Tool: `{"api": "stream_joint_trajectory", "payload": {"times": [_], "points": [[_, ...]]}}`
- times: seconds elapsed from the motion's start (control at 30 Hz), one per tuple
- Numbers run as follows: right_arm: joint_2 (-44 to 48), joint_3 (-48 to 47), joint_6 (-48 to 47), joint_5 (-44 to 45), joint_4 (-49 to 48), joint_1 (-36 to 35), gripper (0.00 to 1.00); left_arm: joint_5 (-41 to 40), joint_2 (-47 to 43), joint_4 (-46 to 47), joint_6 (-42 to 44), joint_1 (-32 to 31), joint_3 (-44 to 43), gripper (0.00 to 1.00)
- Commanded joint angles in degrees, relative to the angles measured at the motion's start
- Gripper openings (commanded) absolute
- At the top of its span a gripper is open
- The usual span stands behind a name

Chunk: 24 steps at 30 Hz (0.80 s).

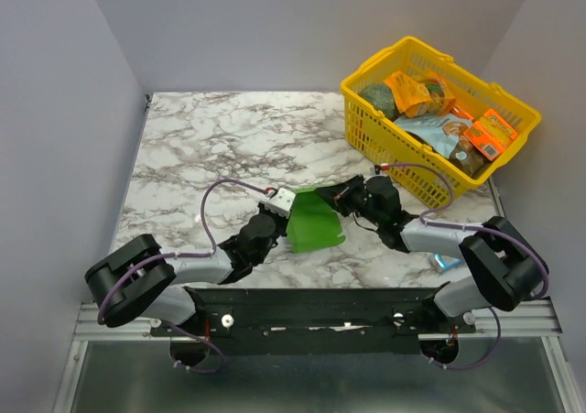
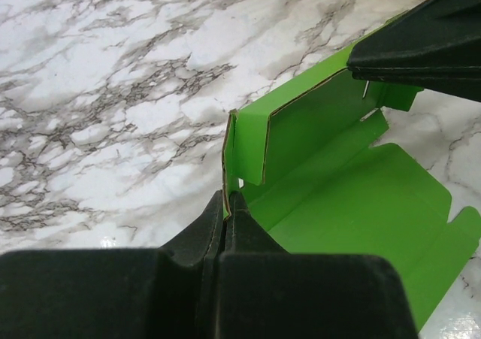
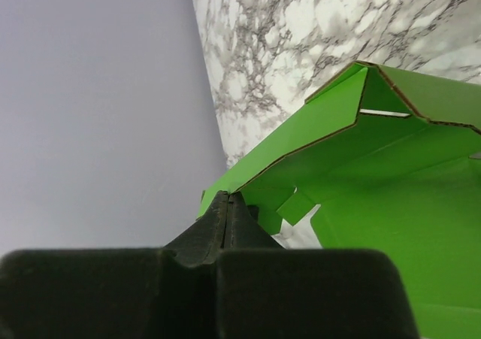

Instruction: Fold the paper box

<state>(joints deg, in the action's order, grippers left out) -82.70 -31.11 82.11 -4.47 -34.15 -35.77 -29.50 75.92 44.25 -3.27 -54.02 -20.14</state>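
The paper box (image 1: 313,221) is a bright green creased cut-out, partly raised off the marble table between my two arms. My left gripper (image 1: 279,213) is shut on its left side flap, and in the left wrist view the thin card edge runs between the closed jaws (image 2: 228,204). One long panel of the box (image 2: 353,196) stands up. My right gripper (image 1: 341,196) is shut on that panel's far upper edge (image 2: 361,67). From the right wrist view, the closed jaws (image 3: 228,198) meet the green card (image 3: 391,196) at its folded edge.
A yellow plastic basket (image 1: 385,143) full of snack packs stands at the back right, close behind my right gripper. A blue-and-white pack (image 1: 447,263) lies by the right arm near the table's front edge. Grey walls enclose the marble table (image 1: 211,138).
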Motion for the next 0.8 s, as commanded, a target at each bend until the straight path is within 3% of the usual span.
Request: {"api": "stream_joint_trajectory", "payload": {"times": [0.0, 0.1, 0.13, 0.2, 0.33, 0.43, 0.6, 0.77], "points": [[-2.6, 4.3, -6.2, 3.8, -11.2, -0.1, 0.01, -0.8, 4.2, 4.0, -2.9, -0.4, -1.7, 0.00], [-4.7, 6.8, -8.3, 3.9, -18.9, -0.1, 0.01, -0.9, 6.9, 4.4, -3.1, -0.4, -3.1, 0.13], [-6.0, 7.4, -8.5, 3.9, -20.5, -0.2, 0.01, -1.2, 7.8, 4.4, -3.1, -0.4, -3.5, 0.31], [-7.2, 8.6, -9.5, 3.9, -25.8, -0.1, 0.00, -1.2, 8.2, 4.2, -3.5, -0.3, -4.1, 0.41], [-9.8, 9.8, -9.8, 3.2, -31.6, -0.1, 0.01, -0.8, 5.6, 1.9, -5.1, -0.1, -3.3, 0.71], [-9.9, 10.3, -11.2, 3.2, -32.9, -0.1, 0.00, 1.0, 1.3, -2.1, -6.6, 0.0, -1.9, 0.80], [-8.5, 11.3, -14.2, 3.3, -34.6, -0.1, 0.00, 4.6, -8.0, -11.2, -12.5, 0.2, 0.4, 0.82], [-6.1, 10.8, -14.2, 3.1, -29.8, 0.0, 0.00, 11.0, -17.7, -16.1, -13.9, 4.2, 2.1, 0.89]]}}
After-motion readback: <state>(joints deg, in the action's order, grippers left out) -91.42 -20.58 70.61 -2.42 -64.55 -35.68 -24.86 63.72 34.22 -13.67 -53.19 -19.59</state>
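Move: My left fingertips are already shut on the paper box's left end flap. From them the middle of the back wall is about 4 cm ahead and 6 cm to the right, and the floor panel's middle is some 3 cm back, 7 cm right and 4 cm lower. My shut right fingertips are at the back wall's top edge, its middle about 1 cm back, 1 cm left and 2 cm below; the floor panel's middle is about 8 cm back, straight in line, 6 cm down. With my left hand I first push the flap down about 2.5 cm and slightly right, then spread the fingers wide to let go and draw back and up, rising some 5 cm, left side dipping. My right hand, fingers kept shut at the back wall, sinks about 3 cm, easing a little right, then rises slightly, its tips tilting up about 15 degrees. ##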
